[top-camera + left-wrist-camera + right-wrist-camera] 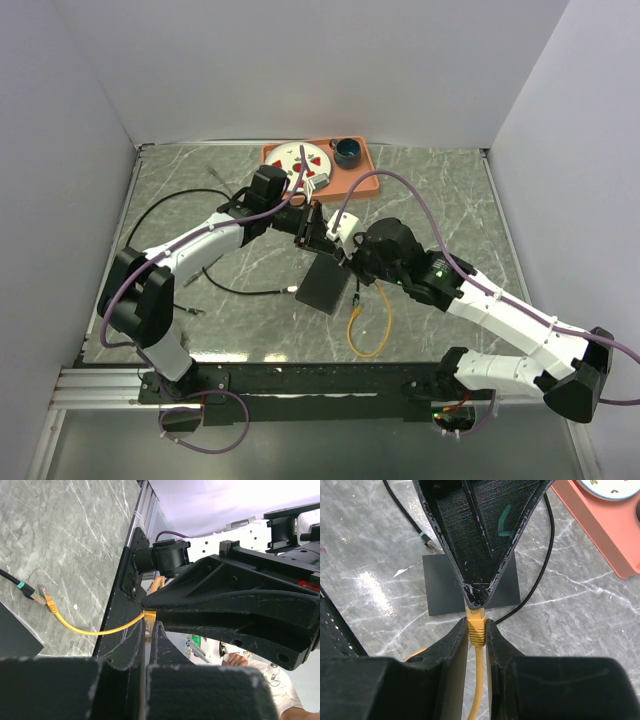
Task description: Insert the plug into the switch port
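The yellow plug (476, 629) hangs above the flat black switch box (439, 587), gripped by both arms. My right gripper (476, 630) is shut on its ribbed yellow boot, one finger touching each side. My left gripper (149, 630) comes from the opposite side, shut on the plug's clear tip (148, 622); its fingers (480, 545) cover that tip in the right wrist view. The yellow cable (368, 325) loops down to the table. From above, the box (322, 285) lies just below both grippers. Its switch port row does not show in any view.
An orange tray (366, 184) with a white plate and a dark cup stands behind the grippers. A black cable (240, 288) crosses the table on the left. Its green-banded plug (29, 591) lies beside the flat black switch box.
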You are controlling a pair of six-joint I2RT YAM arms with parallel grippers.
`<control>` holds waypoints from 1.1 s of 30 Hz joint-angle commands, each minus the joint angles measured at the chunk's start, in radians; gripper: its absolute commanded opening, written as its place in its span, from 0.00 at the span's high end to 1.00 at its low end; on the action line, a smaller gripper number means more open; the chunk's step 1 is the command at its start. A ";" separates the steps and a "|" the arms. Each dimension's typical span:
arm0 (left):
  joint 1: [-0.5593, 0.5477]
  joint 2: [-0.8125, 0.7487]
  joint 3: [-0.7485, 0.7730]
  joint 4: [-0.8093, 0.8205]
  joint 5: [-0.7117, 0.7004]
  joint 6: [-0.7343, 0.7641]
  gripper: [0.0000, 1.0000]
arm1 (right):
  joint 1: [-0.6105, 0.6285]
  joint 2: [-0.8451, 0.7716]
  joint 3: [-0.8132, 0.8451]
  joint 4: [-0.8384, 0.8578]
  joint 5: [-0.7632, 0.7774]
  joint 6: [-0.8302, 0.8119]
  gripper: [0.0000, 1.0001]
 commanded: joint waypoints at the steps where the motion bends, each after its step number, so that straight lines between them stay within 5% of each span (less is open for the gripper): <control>1: 0.000 -0.014 0.033 0.011 0.045 0.013 0.99 | 0.001 0.007 0.045 0.010 0.032 0.012 1.00; 4: 0.000 -0.012 0.043 -0.014 0.039 0.039 0.82 | 0.001 0.016 0.051 0.002 0.035 0.017 1.00; 8: 0.017 -0.024 0.056 -0.023 -0.011 0.074 0.35 | 0.001 0.025 0.056 -0.007 0.040 0.023 1.00; 11: 0.057 -0.055 0.027 0.033 -0.076 0.037 0.13 | 0.000 0.019 0.050 -0.007 0.034 0.031 1.00; 18: 0.181 -0.148 -0.079 0.069 -0.287 -0.009 0.09 | 0.000 -0.013 0.019 0.010 0.008 0.057 1.00; 25: 0.184 -0.250 -0.122 -0.048 -0.726 0.115 0.04 | -0.001 -0.022 -0.064 0.061 -0.058 0.118 1.00; 33: 0.184 -0.293 -0.194 -0.052 -0.869 0.151 0.03 | -0.002 0.013 -0.156 0.123 -0.124 0.227 1.00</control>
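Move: Right between the left fingers sits the clear head of the yellow plug, with its boot about 2 cm to that hand's right; the flat black box lies some 7 cm ahead, 2 cm left and 20 cm below the left hand. The right hand already holds the boot. From the right hand, the box is about 8 cm ahead, 4 cm left and 19 cm down, and the teal-collared end of the black cable 2 cm ahead, 3 cm right and 20 cm down. Opening wide, the left fingers let go of the plug's clear head; the left hand then draws off forward and to its left, about 12 cm each way, swinging counter-clockwise some 45 degrees. The right hand keeps its pinch on the boot, stays nearly still through the release, then sinks about 5 cm and eases back 2 cm, tipping slightly further down, towards the black box. ##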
